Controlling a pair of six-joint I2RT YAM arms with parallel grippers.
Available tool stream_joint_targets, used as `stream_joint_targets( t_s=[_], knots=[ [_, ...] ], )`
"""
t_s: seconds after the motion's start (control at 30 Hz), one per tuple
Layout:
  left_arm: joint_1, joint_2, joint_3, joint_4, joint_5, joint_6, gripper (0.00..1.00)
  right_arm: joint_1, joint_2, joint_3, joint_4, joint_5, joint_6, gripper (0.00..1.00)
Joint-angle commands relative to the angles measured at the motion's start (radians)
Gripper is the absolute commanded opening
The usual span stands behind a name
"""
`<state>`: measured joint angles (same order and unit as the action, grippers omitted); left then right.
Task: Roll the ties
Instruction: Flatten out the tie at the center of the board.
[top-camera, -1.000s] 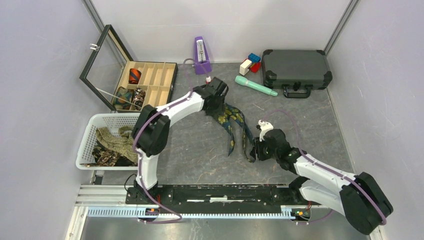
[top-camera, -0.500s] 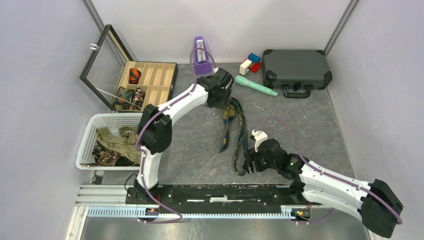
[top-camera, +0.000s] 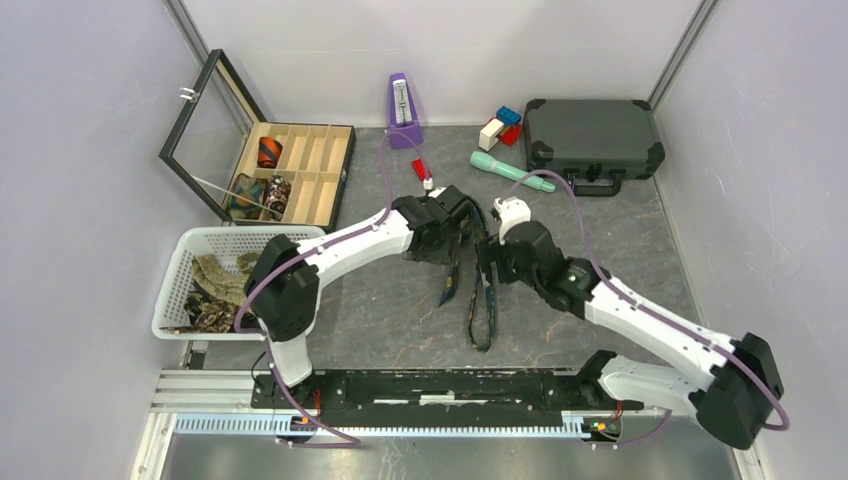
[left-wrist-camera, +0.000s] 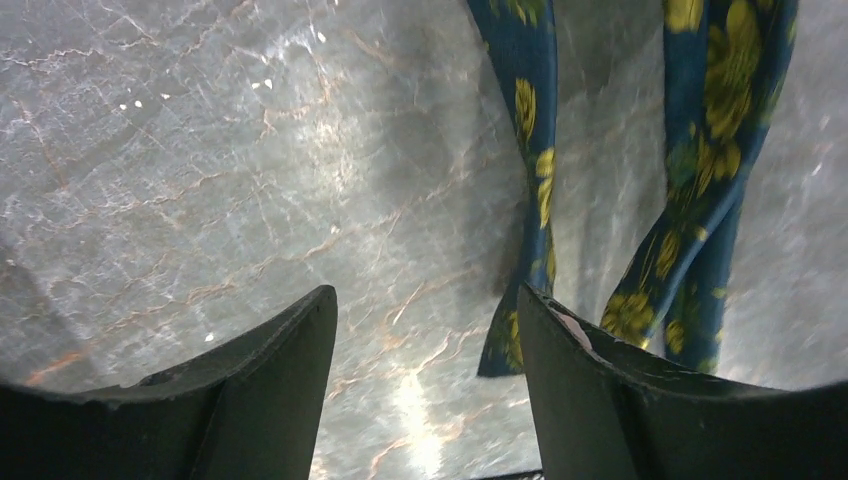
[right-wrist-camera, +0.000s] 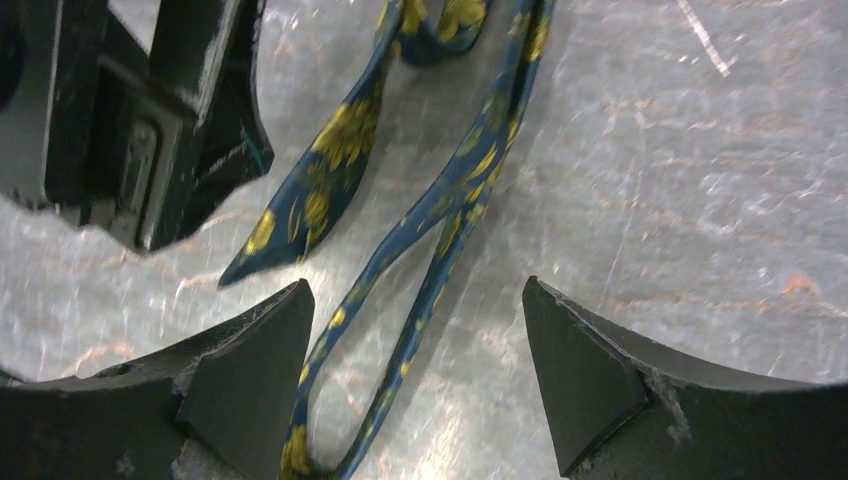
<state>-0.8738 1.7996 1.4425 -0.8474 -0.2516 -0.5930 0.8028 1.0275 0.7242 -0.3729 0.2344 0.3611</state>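
One navy tie (top-camera: 482, 318) with yellow flowers lies loose on the grey table, folded into two long strips that run toward the near edge. My left gripper (top-camera: 462, 238) hangs open over its far part. In the left wrist view the strips (left-wrist-camera: 531, 150) lie to the right of the open left gripper (left-wrist-camera: 425, 312), and nothing sits between its fingers. My right gripper (top-camera: 488, 268) is open right beside the left one. In the right wrist view the tie's thin loop (right-wrist-camera: 440, 240) passes under the open right gripper (right-wrist-camera: 415, 300). More ties (top-camera: 232, 285) fill the white basket.
A white basket (top-camera: 176, 268) stands at the left. Behind it is an open wooden box (top-camera: 318, 172) with rolled ties (top-camera: 268, 152). At the back stand a purple metronome (top-camera: 403, 110), a red block (top-camera: 421, 167), a teal tool (top-camera: 510, 170) and a black case (top-camera: 592, 138).
Both grippers opened and let the tie go. The left gripper came nearer from the back. The right gripper swung from the tie's near end up beside the left one. The tie now lies stretched out.
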Motion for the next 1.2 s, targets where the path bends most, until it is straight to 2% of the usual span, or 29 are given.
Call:
stream_joint_targets(
  t_s=[0.0, 0.1, 0.23, 0.43, 0.53, 0.73, 0.87, 1.03, 1.17],
  knots=[
    [0.014, 0.05, 0.091, 0.096, -0.096, -0.233, 0.73, -0.074, 0.116, 0.081, 0.064, 0.035, -0.044, 0.84],
    [0.035, 0.105, 0.148, 0.127, -0.086, -0.291, 0.73, -0.122, 0.196, 0.081, 0.119, -0.015, -0.037, 0.84],
    [0.082, 0.156, 0.152, 0.218, -0.074, -0.354, 0.74, -0.149, 0.28, 0.079, 0.178, -0.104, -0.022, 0.82],
    [0.135, 0.271, 0.241, 0.26, -0.041, -0.365, 0.73, -0.166, 0.342, 0.05, 0.236, -0.124, -0.009, 0.78],
    [0.152, 0.332, 0.298, 0.236, -0.017, -0.351, 0.7, -0.179, 0.359, 0.023, 0.251, -0.123, -0.013, 0.74],
    [0.182, 0.358, 0.301, 0.242, 0.017, -0.305, 0.62, -0.185, 0.356, -0.057, 0.271, -0.153, -0.024, 0.57],
    [0.208, 0.347, 0.306, 0.245, 0.015, -0.183, 0.54, -0.186, 0.308, -0.151, 0.288, -0.199, -0.018, 0.45],
    [0.251, 0.38, 0.403, 0.228, 0.033, 0.092, 0.51, -0.186, 0.201, -0.288, 0.322, -0.295, 0.031, 0.39],
    [0.268, 0.441, 0.527, 0.189, -0.022, 0.279, 0.51, -0.181, 0.117, -0.345, 0.329, -0.366, 0.083, 0.39]
  ],
)
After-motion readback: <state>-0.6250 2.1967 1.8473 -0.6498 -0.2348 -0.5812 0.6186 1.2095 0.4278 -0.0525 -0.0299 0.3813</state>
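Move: Ahead of the left hand by about 14 cm, 4 cm to its right and some 7 cm below, is the tie's upper bend; its short tail ends about 5 cm back, 3 cm right and 9 cm below, and the red block sits about 27 cm straight ahead. From the right hand, the long doubled leg's middle lies roughly 3 cm ahead, 2 cm left and 12 cm below; its looped end is some 14 cm back and 2 cm left. Swinging about 25 degrees counter-clockwise, the open left hand reaches some 13 cm forward and sinks 5 cm to the tie's upper bend, half-closes on it, then draws it another 4 cm forward and slightly up, turning partly back. The right hand goes forward about 5 cm while dropping, then sweeps back some 7 cm, still sinking to 12 cm lower in all, tips down and pinches the long leg. ##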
